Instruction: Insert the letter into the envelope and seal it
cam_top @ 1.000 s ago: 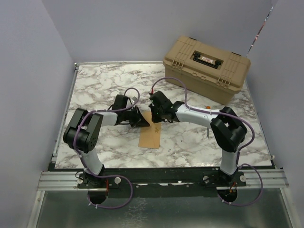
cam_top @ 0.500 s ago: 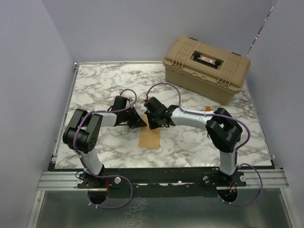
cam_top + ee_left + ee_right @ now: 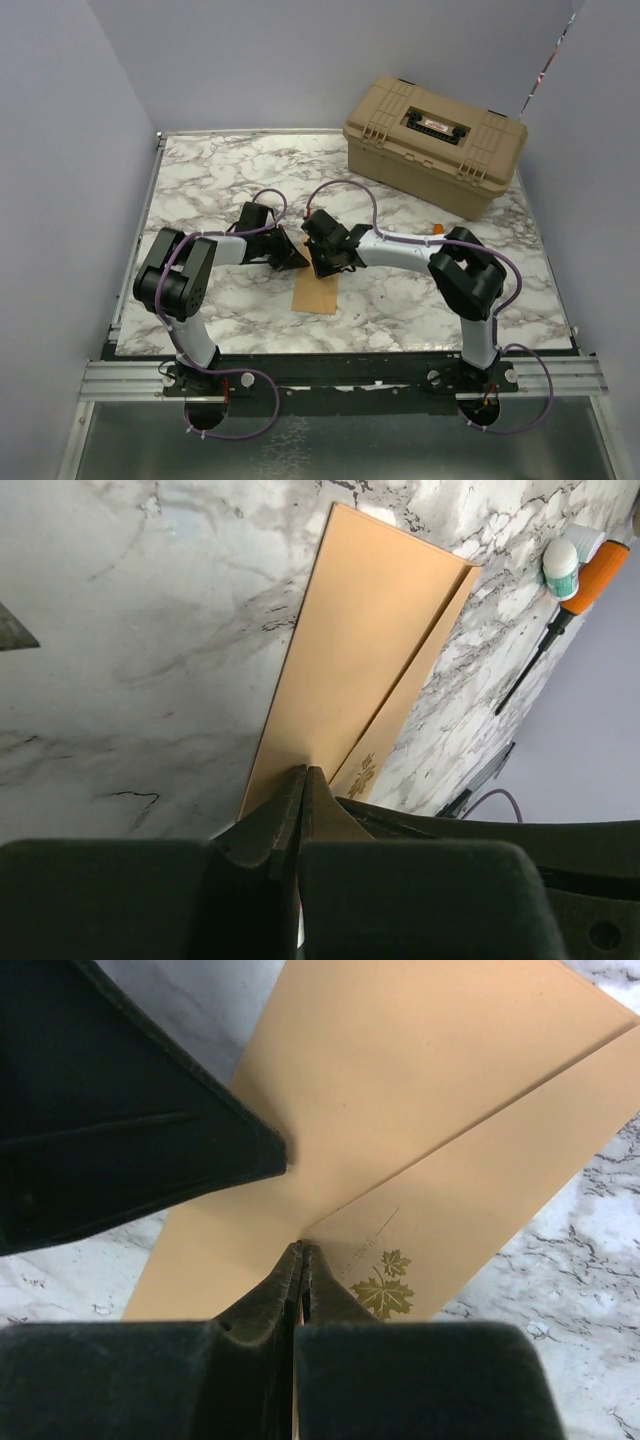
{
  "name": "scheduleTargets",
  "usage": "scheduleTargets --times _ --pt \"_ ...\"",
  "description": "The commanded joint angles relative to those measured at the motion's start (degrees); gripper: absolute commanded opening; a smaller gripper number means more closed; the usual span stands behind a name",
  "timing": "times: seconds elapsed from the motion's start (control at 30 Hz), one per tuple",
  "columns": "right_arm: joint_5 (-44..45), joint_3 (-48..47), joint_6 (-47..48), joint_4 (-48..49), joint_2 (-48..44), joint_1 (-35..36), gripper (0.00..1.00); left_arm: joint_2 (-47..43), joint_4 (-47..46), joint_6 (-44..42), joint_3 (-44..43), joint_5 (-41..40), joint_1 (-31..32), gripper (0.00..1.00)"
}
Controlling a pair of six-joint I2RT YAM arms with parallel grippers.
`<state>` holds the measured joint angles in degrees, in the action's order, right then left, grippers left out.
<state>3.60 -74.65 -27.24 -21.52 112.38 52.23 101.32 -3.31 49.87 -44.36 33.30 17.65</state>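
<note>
The kraft-brown envelope (image 3: pixel 318 291) lies flat on the marble table, its long flap strip with a gold leaf print (image 3: pixel 383 1290) running along one side. My left gripper (image 3: pixel 305 770) is shut, its tip resting on the envelope (image 3: pixel 350 650) near its middle. My right gripper (image 3: pixel 302 1248) is shut too, with its tip on the crease between body and flap of the envelope (image 3: pixel 400 1080). From above, the left gripper (image 3: pixel 300 258) and right gripper (image 3: pixel 322 268) nearly meet tip to tip around the envelope's middle. The letter shows in no view.
A tan latched toolbox (image 3: pixel 435 130) stands at the back right of the table. An orange-handled screwdriver (image 3: pixel 575 580) lies on the marble to the right of the envelope. Grey walls close in the table on three sides.
My right gripper has slid toward the front and down onto the envelope's middle and closed its last small gap. The left gripper has lowered and turned slightly, and the envelope has stayed put.
</note>
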Motion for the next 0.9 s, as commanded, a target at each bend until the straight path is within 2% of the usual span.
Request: scheduleTargets --times 0.0,0.17,0.43,0.6,0.7,0.8,0.87 --pt "-2.24 3.95 0.53 -4.58 -0.95 1.13 0.01 2.65 6.63 -1.2 0.81 -8.48 -0.07 0.0" --pt "-2.62 5.15 1.98 -7.88 -1.38 4.45 0.01 3.01 6.74 -0.91 0.68 -9.25 -0.01 0.0" --pt "-2.83 11.41 -2.46 -9.57 -4.45 5.78 0.01 1.96 7.09 -0.95 1.46 -10.52 0.0 0.0" --pt "-2.52 13.26 -4.16 -9.13 -8.82 5.78 0.0 1.61 7.22 -1.28 1.39 -10.48 -0.02 0.0" --pt "-5.68 13.7 -3.46 -5.58 -12.24 5.78 0.0 1.43 7.26 -1.63 1.17 -10.09 0.0 0.0" --pt "-4.12 13.1 -4.08 -4.37 -15.2 5.69 0.0 0.95 7.27 -2.41 0.3 -8.34 -0.06 0.0" --pt "0.2 12.53 -5.46 -4.23 -17.16 5.58 0.01 -0.22 7.35 -3.23 -0.53 -7.51 -0.05 0.0"
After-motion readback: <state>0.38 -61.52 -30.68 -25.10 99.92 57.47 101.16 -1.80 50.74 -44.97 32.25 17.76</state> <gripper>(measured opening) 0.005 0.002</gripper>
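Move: The right hand's closed fingertips rest mid-envelope on the folded flap. The envelope's near right corner lies about 8 cm back and 3 cm to the right, level with the tips. The maple-leaf print is some 3 cm to the right and level fore-and-aft; the glue stick stands about 10 cm ahead and 17 cm right. From the left fingertips, pressed on the envelope, that corner is roughly 11 cm back and 6 cm right. Straight back along the flap for about 5 cm, then slanting back and to the right for some 3 to 4 cm more, the right hand's shut fingertips rub the paper down towards the near right corner, starting to rise just at the end. The left hand stays put, its closed tips still holding the envelope against the table. ##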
